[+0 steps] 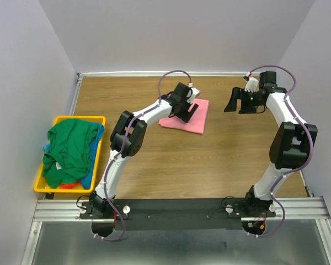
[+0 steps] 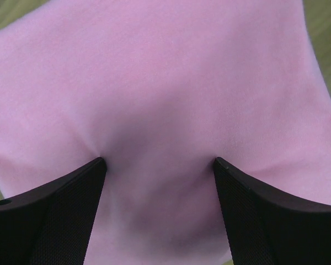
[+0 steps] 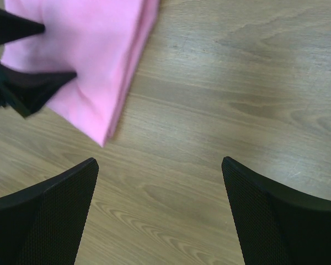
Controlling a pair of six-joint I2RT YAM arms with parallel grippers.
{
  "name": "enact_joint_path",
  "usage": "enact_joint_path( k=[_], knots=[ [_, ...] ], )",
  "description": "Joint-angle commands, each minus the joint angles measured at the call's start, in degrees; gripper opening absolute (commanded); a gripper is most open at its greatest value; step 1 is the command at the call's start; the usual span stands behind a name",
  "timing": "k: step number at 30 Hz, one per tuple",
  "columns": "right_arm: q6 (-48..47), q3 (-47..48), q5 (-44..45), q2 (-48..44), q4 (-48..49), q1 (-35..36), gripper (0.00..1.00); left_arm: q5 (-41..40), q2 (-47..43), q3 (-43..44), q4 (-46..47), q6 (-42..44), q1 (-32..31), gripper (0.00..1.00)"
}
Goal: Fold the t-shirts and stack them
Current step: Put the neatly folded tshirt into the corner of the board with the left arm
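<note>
A pink t-shirt (image 1: 194, 120) lies folded into a flat rectangle on the wooden table, back of centre. My left gripper (image 1: 188, 112) is on top of it, open, with both fingertips (image 2: 101, 162) pressing small dimples into the cloth (image 2: 165, 83) and nothing pinched between them. In the right wrist view the same pink shirt (image 3: 94, 49) shows its folded edge. My right gripper (image 1: 234, 102) hovers open over bare wood (image 3: 209, 83) to the right of the shirt, holding nothing. A green t-shirt (image 1: 71, 148) lies crumpled in the bin, with bits of blue (image 1: 99, 136) and orange (image 1: 71, 185) cloth under it.
The yellow plastic bin (image 1: 80, 118) sits at the table's left edge. Grey walls close in the back and both sides. A metal rail (image 1: 182, 208) carrying both arm bases runs along the near edge.
</note>
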Motion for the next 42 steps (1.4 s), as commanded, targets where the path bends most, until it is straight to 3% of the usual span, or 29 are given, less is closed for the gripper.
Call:
enact_joint_path(
  k=[1,9,12,25,34,42],
  knots=[
    [-0.8,2.5,0.7,-0.4,-1.6,-0.7,1.00,-5.1,1.2,-2.3,-8.8,2.5,8.7,0.87],
    [-1.4,2.7,0.7,-0.2,-2.3,-0.9,1.00,-7.3,2.6,3.4,-13.2,9.5,20.2,0.86],
    [-1.5,2.5,0.8,-0.5,-2.5,-0.9,1.00,-3.8,4.5,7.5,-18.1,12.9,25.6,0.85],
    [-1.9,2.5,0.6,0.1,-2.8,-1.0,1.00,-6.8,6.9,14.4,-22.5,22.1,39.4,0.86],
    [-2.0,2.1,0.6,0.1,-2.9,-1.0,1.00,-5.6,12.9,23.8,-24.4,15.6,44.5,0.84],
    [-2.0,1.7,0.6,0.1,-2.9,-1.0,1.00,-3.3,11.9,22.4,-22.0,10.0,44.5,0.84]
  ],
)
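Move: The place aimed at, the board's far left corner, lies about 57 cm to the left hand's left and 23 cm ahead, roughly 3 cm lower. The folded pink t-shirt is right under its spread fingers, its middle about 3 cm left and 1 cm back. The yellow bin's middle stands some 56 cm left and 20 cm back. For the idle right hand that corner is some 84 cm left and 25 cm ahead. Leftwards and somewhat forward, the left arm sweeps about 45 cm at near-constant height, its open fingers still pressing down on the folded t-shirt and dragging it over the table towards the far left corner. The forward part comes mostly early; the sweep slows into a stop as the hand turns some 35 degrees counter-clockwise. ##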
